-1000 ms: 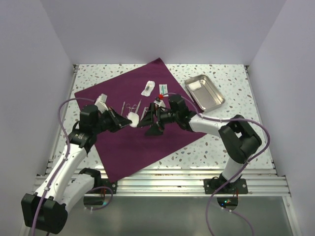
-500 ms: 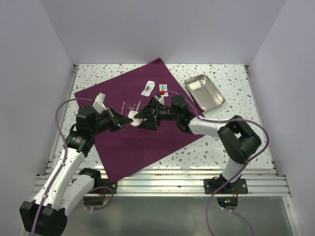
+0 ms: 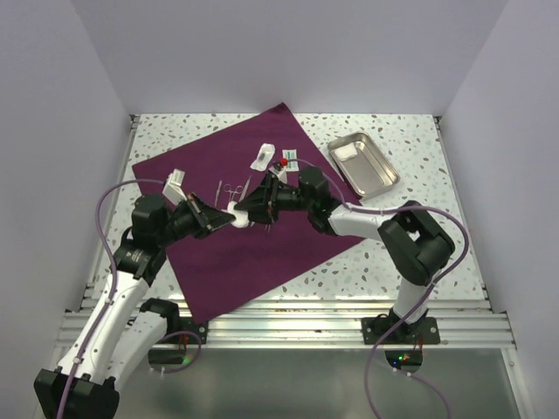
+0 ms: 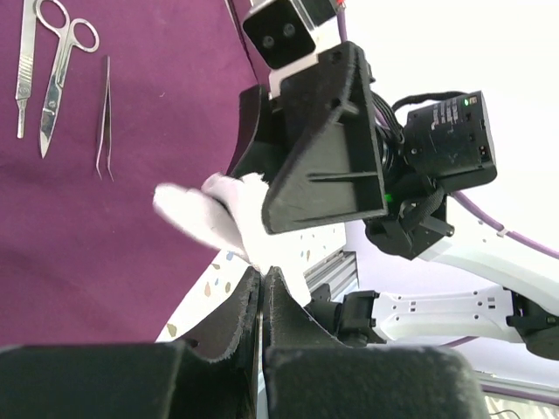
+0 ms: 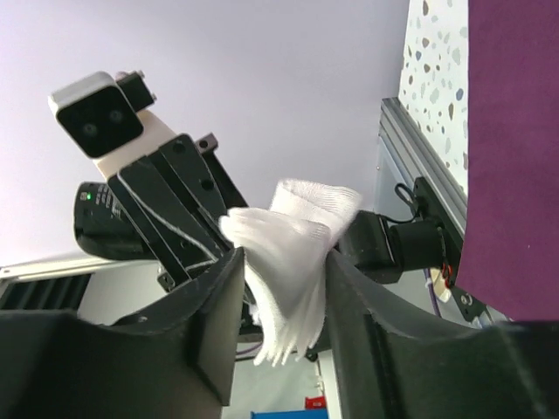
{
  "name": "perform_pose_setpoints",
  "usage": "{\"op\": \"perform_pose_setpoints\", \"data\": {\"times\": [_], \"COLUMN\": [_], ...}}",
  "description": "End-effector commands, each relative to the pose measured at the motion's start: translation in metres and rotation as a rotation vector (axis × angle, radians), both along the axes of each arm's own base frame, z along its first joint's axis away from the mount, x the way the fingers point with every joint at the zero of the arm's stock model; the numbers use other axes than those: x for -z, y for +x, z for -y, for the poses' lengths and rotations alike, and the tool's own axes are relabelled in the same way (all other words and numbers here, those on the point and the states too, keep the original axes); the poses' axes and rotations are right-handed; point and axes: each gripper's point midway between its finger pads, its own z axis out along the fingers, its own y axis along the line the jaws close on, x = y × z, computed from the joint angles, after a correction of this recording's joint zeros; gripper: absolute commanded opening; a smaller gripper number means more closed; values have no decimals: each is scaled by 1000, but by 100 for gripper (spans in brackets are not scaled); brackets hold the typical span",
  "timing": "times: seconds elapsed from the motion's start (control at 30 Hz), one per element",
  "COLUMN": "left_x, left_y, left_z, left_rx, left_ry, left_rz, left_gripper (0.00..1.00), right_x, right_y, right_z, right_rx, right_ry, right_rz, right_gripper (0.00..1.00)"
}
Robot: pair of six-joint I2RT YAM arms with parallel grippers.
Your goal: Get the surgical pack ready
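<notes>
The surgical pack point(image 3: 244, 253) lies as a flat purple sheet across the table, also seen in the wrist views point(image 4: 87, 244) point(image 5: 511, 157). Above its middle, my left gripper point(image 3: 229, 216) point(image 4: 262, 272) is shut on one end of a white gauze pad point(image 3: 238, 214) point(image 4: 218, 209). My right gripper point(image 3: 253, 212) point(image 5: 284, 262) faces it from the right. Its jaws stand partly open on either side of the gauze's point(image 5: 288, 253) free end, brushing it.
A scalpel point(image 4: 24, 70), scissors point(image 4: 61, 70) and tweezers point(image 4: 103, 118) lie on the sheet behind the grippers. Two small packets point(image 3: 264, 155) point(image 3: 288, 159) sit farther back. A steel tray point(image 3: 390, 179) holding a white square stands at the back right.
The right gripper has moved left onto the gauze, and its jaws have narrowed around it. The left gripper has held the gauze and shifted slightly.
</notes>
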Motion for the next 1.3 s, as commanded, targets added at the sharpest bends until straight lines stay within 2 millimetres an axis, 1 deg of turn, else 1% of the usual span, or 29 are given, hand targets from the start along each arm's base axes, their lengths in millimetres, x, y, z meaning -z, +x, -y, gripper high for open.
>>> {"op": "perform_pose_setpoints", "data": {"times": [0.0,0.07,0.1,0.13,0.23,0.3,0.33,0.37,0.4,0.43,0.47,0.5,0.53,0.57,0.6,0.63,0.7,0.73,0.8,0.83,0.87,0.9,0.93,0.97,1.0,1.03,1.1,1.13,1.27], "left_x": [-2,1,2,4,11,18,11,19,24,26,28,32,27,37,38,40,48,44,57,52,64,66,59,68,69,63,72,70,86], "left_y": [-5,-6,-7,-8,-6,-1,5,14,17,22,37,42,54,65,73,80,99,107,121,131,139,143,152,157,161,167,173,177,178], "left_z": [4,4,5,4,4,2,-1,-4,-6,-9,-16,-21,-29,-35,-39,-42,-47,-48,-48,-49,-51,-51,-50,-50,-49,-48,-47,-46,-37], "left_rx": [28,32,37,38,35,29,28,14,14,15,2,-2,-18,-37,-51,-57,-62,-59,-51,-55,-56,-51,-51,-45,-41,-41,-35,-35,-10], "left_ry": [-22,-20,-20,-17,-7,27,66,108,144,178,241,270,304,333,348,358,365,381,399,415,436,442,444,451,451,447,448,444,396], "left_rz": [9,4,4,3,-21,-41,-6,-29,-48,-49,-42,-53,-24,-50,-54,-54,-88,-75,-97,-84,-122,-131,-116,-152,-155,-147,-173,-172,-209], "left_gripper": [0,0,0,0,1,30,50,54,57,59,63,64,65,66,66,66,66,66,66,65,65,65,64,64,64,63,63,63,61], "right_x": [-18,-14,-9,-12,-16,-3,-6,-2,18,11,27,27,24,28,31,30,36,37,40,42,45,48,53,59,68,74,81,97,120], "right_y": [9,11,11,12,16,21,33,45,50,70,81,92,112,125,135,156,176,192,210,224,230,241,253,257,264,271,279,285,298], "right_z": [-7,-8,-9,-10,-10,-6,2,9,20,34,49,58,74,84,95,114,134,154,178,204,217,230,256,269,280,303,320,338,352], "right_rx": [14,15,11,7,16,20,42,81,94,126,162,185,224,260,286,335,381,422,477,543,570,607,657,672,688,727,763,787,802], "right_ry": [42,19,2,6,15,-61,-82,-123,-225,-274,-381,-416,-452,-485,-509,-533,-566,-584,-615,-633,-634,-627,-652,-670,-680,-698,-693,-693,-684], "right_rz": [76,107,102,114,150,158,226,254,216,333,318,356,416,425,427,442,448,460,476,454,437,435,420,397,384,361,334,287,246], "right_gripper": [43,31,19,0,0,0,0,0,0,0,0,0,0,0,0,0,0,0,0,0,0,0,0,0,0,0,0,0,0]}}
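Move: The gauze pad is still held in my left fingertips, its middle some 2 cm ahead and 2 cm to the right of them. It already lies between my right fingers, about 1 cm left of my right hand point. From my right hand the metal tray is roughly 31 cm ahead, 37 cm right and 20 cm below; the green-white packet is about 33 cm ahead, 12 cm right. The haemostat lies some 22 cm ahead of my left hand, 4 cm left and 22 cm below. I shut my right fingers on the gauze pad, and only then open my left ones to let it go. I swing my right hand about 35 cm right and 28 cm forward, turning clockwise and sinking late, to bring the pad over the tray. My left hand backs out of the handover forward and down, towards the haemostat, fingers staying open. ##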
